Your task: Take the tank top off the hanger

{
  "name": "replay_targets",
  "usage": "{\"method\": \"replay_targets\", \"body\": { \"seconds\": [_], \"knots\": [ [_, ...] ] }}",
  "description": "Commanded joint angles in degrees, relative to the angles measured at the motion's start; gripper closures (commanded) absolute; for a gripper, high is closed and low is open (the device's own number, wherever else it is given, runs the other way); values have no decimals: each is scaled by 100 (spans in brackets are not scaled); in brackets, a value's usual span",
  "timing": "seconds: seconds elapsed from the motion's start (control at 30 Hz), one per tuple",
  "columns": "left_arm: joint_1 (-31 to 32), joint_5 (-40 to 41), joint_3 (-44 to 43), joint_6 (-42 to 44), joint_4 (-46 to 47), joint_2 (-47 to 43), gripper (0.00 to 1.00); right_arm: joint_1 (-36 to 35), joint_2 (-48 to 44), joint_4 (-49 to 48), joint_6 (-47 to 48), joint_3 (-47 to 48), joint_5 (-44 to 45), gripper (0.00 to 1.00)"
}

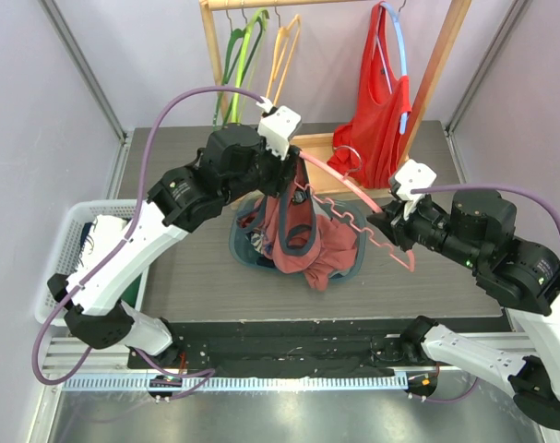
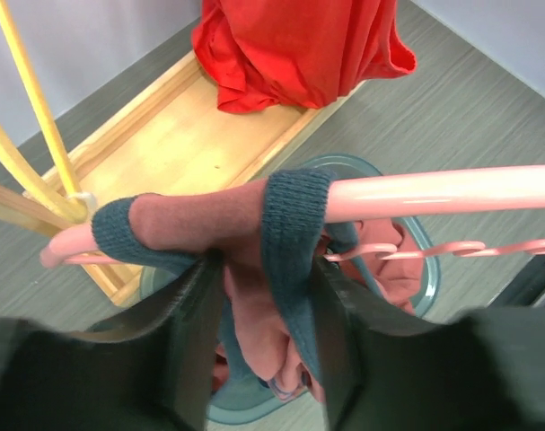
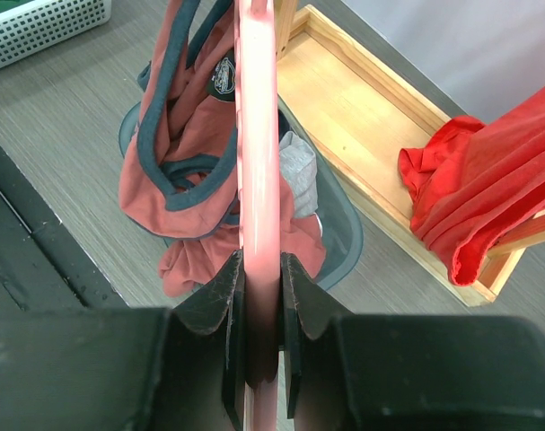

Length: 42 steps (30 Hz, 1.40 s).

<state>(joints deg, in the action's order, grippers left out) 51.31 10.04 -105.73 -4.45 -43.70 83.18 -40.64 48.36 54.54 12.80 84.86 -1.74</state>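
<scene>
A salmon-pink tank top (image 1: 298, 235) with teal trim hangs by its strap from a pink hanger (image 1: 353, 198), and its body droops into a teal basin. My left gripper (image 1: 293, 171) is at the hanger's left end. In the left wrist view the gripper (image 2: 268, 278) is closing on the bunched strap of the tank top (image 2: 294, 224), just under the hanger's bar (image 2: 434, 190). My right gripper (image 1: 383, 221) holds the hanger's right end. In the right wrist view it (image 3: 259, 269) is shut on the pink bar (image 3: 257, 135), with the tank top (image 3: 178, 153) hanging beyond.
A teal basin (image 1: 238, 245) sits mid-table under the garment. Behind it stands a wooden rack (image 1: 316, 146) with a red garment (image 1: 376, 111) on a blue hanger, plus bare green (image 1: 243, 55) and yellow (image 1: 284, 51) hangers. A white basket (image 1: 77, 231) is at the table's left edge.
</scene>
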Motion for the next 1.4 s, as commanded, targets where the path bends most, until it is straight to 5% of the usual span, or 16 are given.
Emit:
{"method": "replay_targets", "body": {
  "seconds": [0.0, 0.17, 0.4, 0.9, 1.13, 1.37],
  "knots": [
    [-77, 77, 53, 128, 424, -108, 59, 4, -116, -489, 21, 110, 24, 99],
    [-112, 33, 79, 234, 441, -179, 82, 4, -195, -454, -5, 31, 68, 99],
    [-191, 50, -157, 322, 477, -223, 100, 4, -222, -339, -49, 39, 86, 99],
    [-490, 648, -1520, 638, 705, 137, 100, 4, -607, 830, -699, 671, -20, 99],
    [-490, 446, -897, 506, 574, -21, 100, 4, -1679, 136, -831, 716, 594, 99],
    [-482, -107, -10, 480, 424, -240, 100, 4, -1479, 83, -981, 672, 1139, 99]
  ]
}}
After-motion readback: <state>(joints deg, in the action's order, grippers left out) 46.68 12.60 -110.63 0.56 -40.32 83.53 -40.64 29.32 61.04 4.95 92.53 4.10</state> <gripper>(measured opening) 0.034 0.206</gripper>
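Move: The tank top's shoulder lies between the left hand's open fingers; the garment's middle is about 15 cm below, a centimetre back and to the right. The bin is beneath it, some 36 cm below the hand and about 2 cm back. The pink hanger's middle lies about 8 cm right and 1 cm back. The right hand already grips the hanger; from there the tank top's middle is about 8 cm ahead, 14 left and 15 below, and the hanger's middle roughly 7 ahead and 7 left. Left fingers pinch the tank top, rise 10 cm, sink half; right draws the hanger back, right, then up. ##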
